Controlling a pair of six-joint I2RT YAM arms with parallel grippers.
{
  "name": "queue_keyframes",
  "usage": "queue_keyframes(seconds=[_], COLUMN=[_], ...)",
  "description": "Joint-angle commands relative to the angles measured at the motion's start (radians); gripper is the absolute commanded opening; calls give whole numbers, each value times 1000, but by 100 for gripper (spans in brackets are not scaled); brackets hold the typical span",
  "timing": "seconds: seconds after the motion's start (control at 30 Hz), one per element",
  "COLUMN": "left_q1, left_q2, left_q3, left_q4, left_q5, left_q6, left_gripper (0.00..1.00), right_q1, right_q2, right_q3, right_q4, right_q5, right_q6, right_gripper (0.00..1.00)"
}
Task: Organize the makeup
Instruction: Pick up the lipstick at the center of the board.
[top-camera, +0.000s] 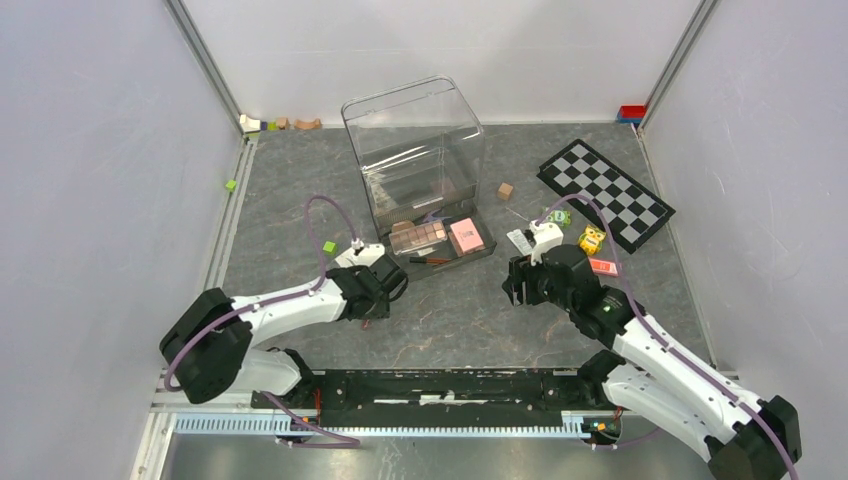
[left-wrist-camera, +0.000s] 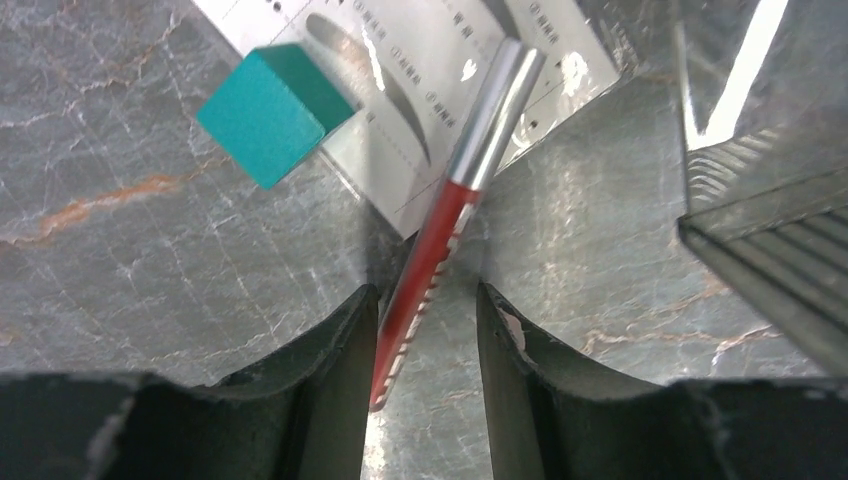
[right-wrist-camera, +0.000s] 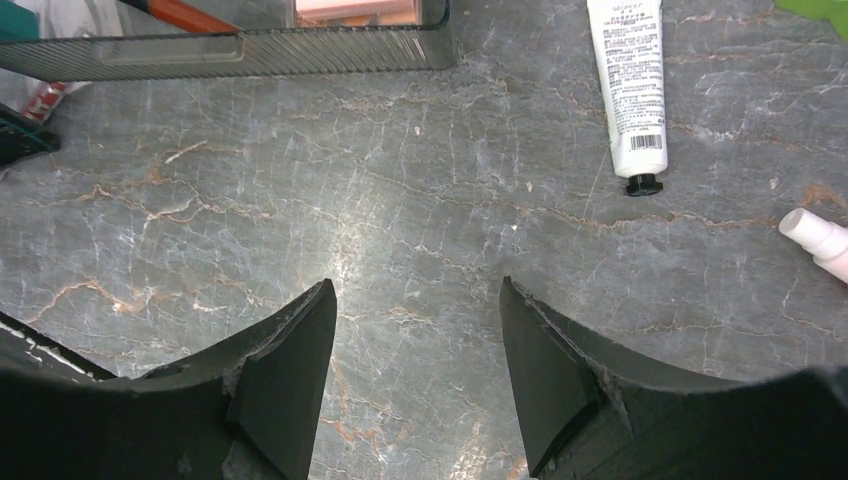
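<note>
A red pencil (left-wrist-camera: 430, 250) with a silver cap lies on the table between my left gripper's (left-wrist-camera: 427, 295) fingers. It touches the left finger, and a gap stays at the right one. Its cap rests on the white eyebrow card (left-wrist-camera: 420, 80). In the top view the left gripper (top-camera: 385, 290) hangs just left of the drawer (top-camera: 480, 252), which holds a brown eyeshadow palette (top-camera: 418, 235) and a pink compact (top-camera: 466, 236). My right gripper (right-wrist-camera: 415, 285) is open over bare table, to the right of the drawer (top-camera: 518, 283). A white tube (right-wrist-camera: 630, 90) lies ahead of it.
A teal cube (left-wrist-camera: 272, 112) sits on the card. The clear organizer box (top-camera: 415, 150) stands behind the drawer. The checkerboard (top-camera: 605, 193) lies at the back right, with small coloured items (top-camera: 592, 240) beside it. A white spray bottle (right-wrist-camera: 815, 235) lies at the right.
</note>
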Motion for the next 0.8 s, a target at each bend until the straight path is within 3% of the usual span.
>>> queue_keyframes(seconds=[0.0,0.1,0.33,0.63,0.77], left_q1=[-4,-4,-4,-7,-7], left_q2=[42,44,1,-361,-471], left_q3=[20,12,4,88,195], left_q4=[46,64,27,-242,-259], left_q5=[-56,-57,-35,-64,-49], left_q6=[39,48,46,-42,67], left_gripper=[47,43,3,2,2], right_q1=[3,3,3,3,3], right_q2=[-47,-55,-86,-114,-129], right_q3=[4,3,-9,1,-2], right_q4=[-6,-17,-22,-33,-33], right_q5=[11,15,13,19,26], right_q6=[3,5,20,27,23], right_gripper=[67,67,68,67,68])
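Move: The lipstick lies between my open left fingers, practically at their height, its middle about 2 cm ahead and 1 cm to the right of my left hand. The teal cube sits some 4 cm ahead and 3 cm left, the lash sheet about 7 cm ahead and 1 cm left. The box's open tray has its middle roughly 10 cm ahead and 12 cm right. From my right hand the lipstick is some 21 cm left, 1 cm back and 10 cm below. I slide my left hand low along the lipstick, about 1 cm forward and slightly right, and close the half-open fingers until they pinch its red body from both sides. Then I lift it about 9 cm off the board, easing back and left a little as I start up, while the wrist tips the fingers some 15 degrees outward to the front and side. ##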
